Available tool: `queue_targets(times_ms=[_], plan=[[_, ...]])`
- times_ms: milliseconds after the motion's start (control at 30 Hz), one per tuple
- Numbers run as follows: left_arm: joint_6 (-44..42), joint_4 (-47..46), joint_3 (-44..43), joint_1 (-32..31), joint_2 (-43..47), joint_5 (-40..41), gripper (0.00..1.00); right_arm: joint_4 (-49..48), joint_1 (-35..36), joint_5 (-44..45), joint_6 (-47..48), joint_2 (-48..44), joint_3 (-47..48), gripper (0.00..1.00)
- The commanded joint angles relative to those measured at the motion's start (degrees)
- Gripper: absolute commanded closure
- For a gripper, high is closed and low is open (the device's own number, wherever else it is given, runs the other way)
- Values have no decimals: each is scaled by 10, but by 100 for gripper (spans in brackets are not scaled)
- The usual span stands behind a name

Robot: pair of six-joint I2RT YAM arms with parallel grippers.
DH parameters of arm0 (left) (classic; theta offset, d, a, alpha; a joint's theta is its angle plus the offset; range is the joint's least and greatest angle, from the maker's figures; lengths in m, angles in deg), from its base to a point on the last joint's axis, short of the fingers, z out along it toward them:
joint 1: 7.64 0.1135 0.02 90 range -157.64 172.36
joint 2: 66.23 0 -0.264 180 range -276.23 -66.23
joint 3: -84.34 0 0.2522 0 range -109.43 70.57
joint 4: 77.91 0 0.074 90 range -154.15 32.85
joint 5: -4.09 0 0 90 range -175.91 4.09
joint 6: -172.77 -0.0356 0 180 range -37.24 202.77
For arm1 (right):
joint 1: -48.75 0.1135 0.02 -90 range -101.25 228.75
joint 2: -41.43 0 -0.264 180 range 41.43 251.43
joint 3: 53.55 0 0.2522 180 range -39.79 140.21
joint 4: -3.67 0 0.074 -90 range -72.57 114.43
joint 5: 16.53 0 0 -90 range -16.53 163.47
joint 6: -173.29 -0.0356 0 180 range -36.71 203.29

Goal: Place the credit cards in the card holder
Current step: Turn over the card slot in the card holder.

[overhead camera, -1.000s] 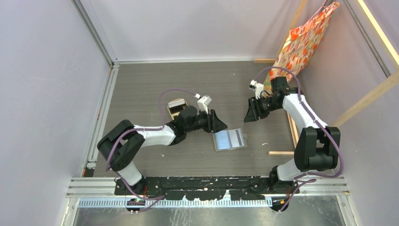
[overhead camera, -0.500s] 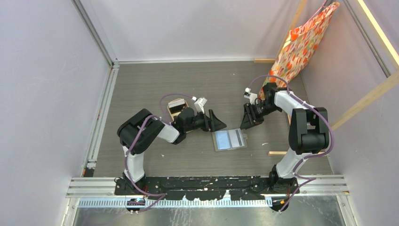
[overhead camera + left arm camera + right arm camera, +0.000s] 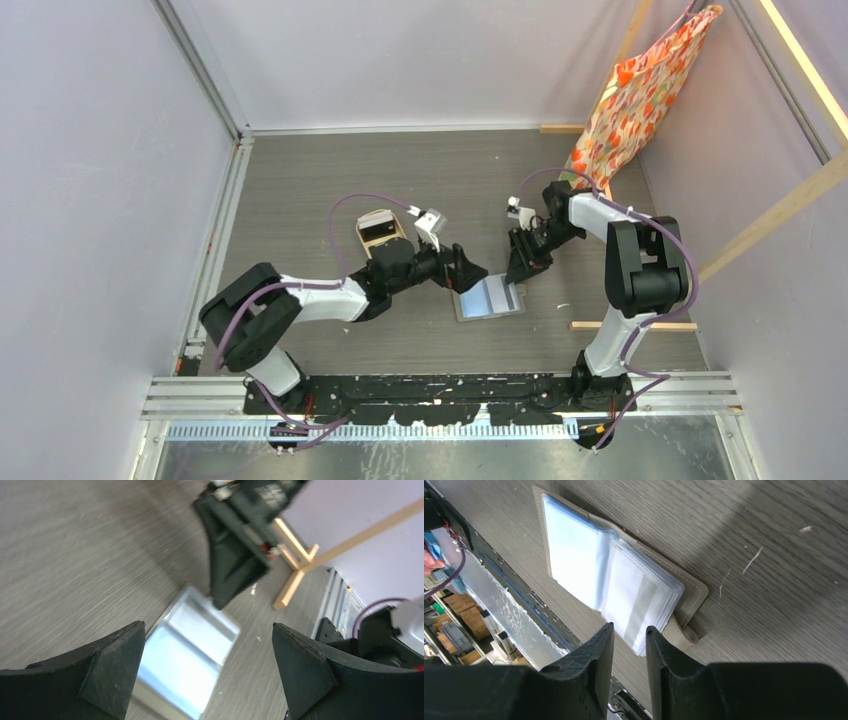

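Note:
The card holder (image 3: 489, 298) lies open and flat on the table, its pale bluish sleeves (image 3: 599, 575) facing up and its snap tab (image 3: 684, 632) at the right edge. My left gripper (image 3: 472, 277) hangs over its left edge, open wide, and the holder (image 3: 185, 660) shows between its fingertips (image 3: 120, 650). My right gripper (image 3: 517, 272) is just above the holder's far right corner. Its jaws (image 3: 629, 627) stand a narrow gap apart with nothing in it. I cannot make out the credit cards as separate things; something dark lies in the tan tray (image 3: 378, 231).
A patterned orange bag (image 3: 640, 90) hangs on a wooden frame (image 3: 790, 200) at the back right. A wooden bar (image 3: 598, 325) lies on the table right of the holder. The enclosure walls stand close on both sides.
My left gripper has opened wide, still over the holder's left edge. My right gripper has moved left and down to the holder's far corner, its jaws narrowing a little.

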Motion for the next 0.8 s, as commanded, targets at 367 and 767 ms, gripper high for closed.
queue_targets(times_ms=[367,767], plan=[[123,68,-27,-53,-77,33,31,10,7,16,-4,12,15,66],[146,111,-92,-60,-152,37,55,16,9,5,-1,27,16,67]])
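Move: The open card holder's middle lies about 5 cm to the left hand's right, 2 cm back and 15 cm below. Its left slot is only some 2 cm to that hand's right and 2 cm back, and its right slot 8 cm right and 1 cm back, at the same depth. For the right hand, the holder's middle is roughly 5 cm left, 1 cm back and 4 cm down, its right slot level, 2 cm left and 3 cm below. The left hand comes down about 10 cm towards the card holder, drawing back and edging right some 3 cm each, while its fingers dip about 20 degrees and close from wide open to roughly half, ending low over the left slot near the fold. The right hand stays by the outer edge of the right slot with its finger gap unchanged and sinks about 1.5 cm towards that edge; whether either hand touches the slots can't be seen. ##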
